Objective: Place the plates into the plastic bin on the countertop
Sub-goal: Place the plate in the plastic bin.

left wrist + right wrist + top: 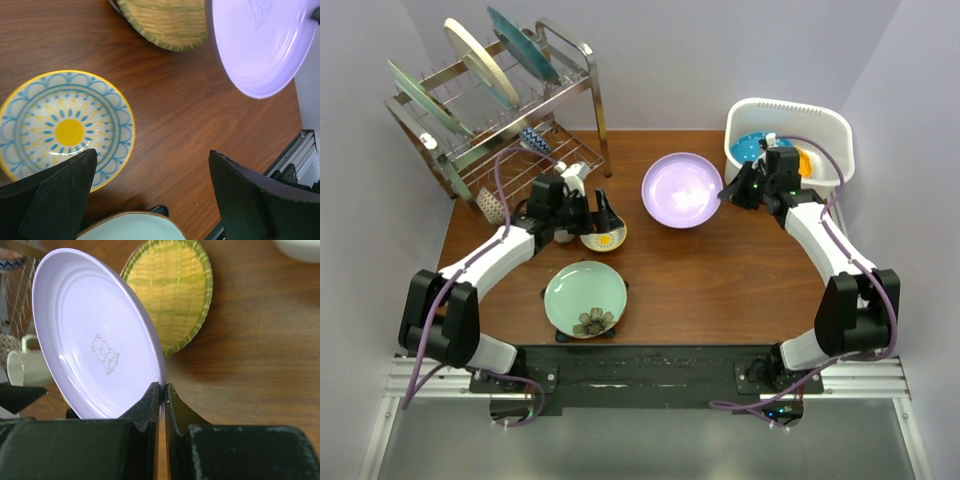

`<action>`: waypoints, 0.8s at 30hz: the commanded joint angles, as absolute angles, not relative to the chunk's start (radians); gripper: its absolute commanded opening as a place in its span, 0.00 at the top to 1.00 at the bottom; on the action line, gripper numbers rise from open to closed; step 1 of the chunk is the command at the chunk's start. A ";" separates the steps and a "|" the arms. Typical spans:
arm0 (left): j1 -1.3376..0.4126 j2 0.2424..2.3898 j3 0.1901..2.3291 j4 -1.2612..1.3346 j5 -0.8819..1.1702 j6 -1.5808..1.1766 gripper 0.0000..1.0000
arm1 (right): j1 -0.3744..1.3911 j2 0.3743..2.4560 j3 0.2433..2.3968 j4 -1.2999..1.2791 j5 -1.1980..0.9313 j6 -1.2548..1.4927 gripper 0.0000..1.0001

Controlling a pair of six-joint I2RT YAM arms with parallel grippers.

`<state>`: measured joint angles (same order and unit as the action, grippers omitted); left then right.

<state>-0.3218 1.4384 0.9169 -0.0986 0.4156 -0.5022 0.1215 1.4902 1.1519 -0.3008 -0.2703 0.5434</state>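
Note:
My right gripper [728, 192] is shut on the right rim of the lavender plate [682, 190], which it holds tilted above the countertop [720, 285]. The right wrist view shows the fingers [150, 402] pinching that rim [95, 340], with a yellow-brown woven plate [172, 290] lying flat behind it. The white plastic bin [825, 118] stands just behind the right gripper, with a blue plate [750, 148] and an orange one [806, 160] inside. A mint green plate [585, 298] rests on a dark star-shaped plate [546, 292] near the front. My left gripper [152, 195] is open over a small white bowl.
A small white bowl with a yellow centre [605, 238] sits just under the left gripper. The metal wire dish rack [490, 130] at the back left holds three upright plates. A white mug [17, 367] stands near it. Walls close in on the left, back and right.

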 commanded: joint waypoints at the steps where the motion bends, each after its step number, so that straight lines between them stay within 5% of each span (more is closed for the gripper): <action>1: -0.383 1.454 0.969 -0.032 0.425 -0.520 0.02 | 0.086 1.448 1.190 -0.230 -0.255 0.578 1.00; 24: -0.399 1.305 0.902 -0.135 0.324 -0.529 0.02 | -0.118 1.580 1.316 -0.112 -0.266 0.687 1.00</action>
<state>-0.3977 1.3331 0.9108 -0.1165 0.3496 -0.5236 -0.0952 1.5764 1.2297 -0.1787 -0.2634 0.6563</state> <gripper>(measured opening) 0.980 0.057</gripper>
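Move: My right hand already holds the lilac plate by its right rim. The middle of the plastic bin lies about 14 cm ahead, 17 cm to the right and some 12 cm below this hand. The blue dotted plate in the bin is roughly 14 cm ahead and 10 cm right; the yellow woven tray is about 12 cm left, 2 cm ahead and 17 cm down. From my left hand the bin is some 20 cm ahead and 45 cm right. Keeping the lilac plate's rim pinched in my shut right fingers, I carry it right about 9 cm and forward about 6 cm towards the bin, turning the hand some 15 degrees clockwise. My empty, open left hand shifts about 3 cm right, then rises about 3 cm while easing part of the way back left. ##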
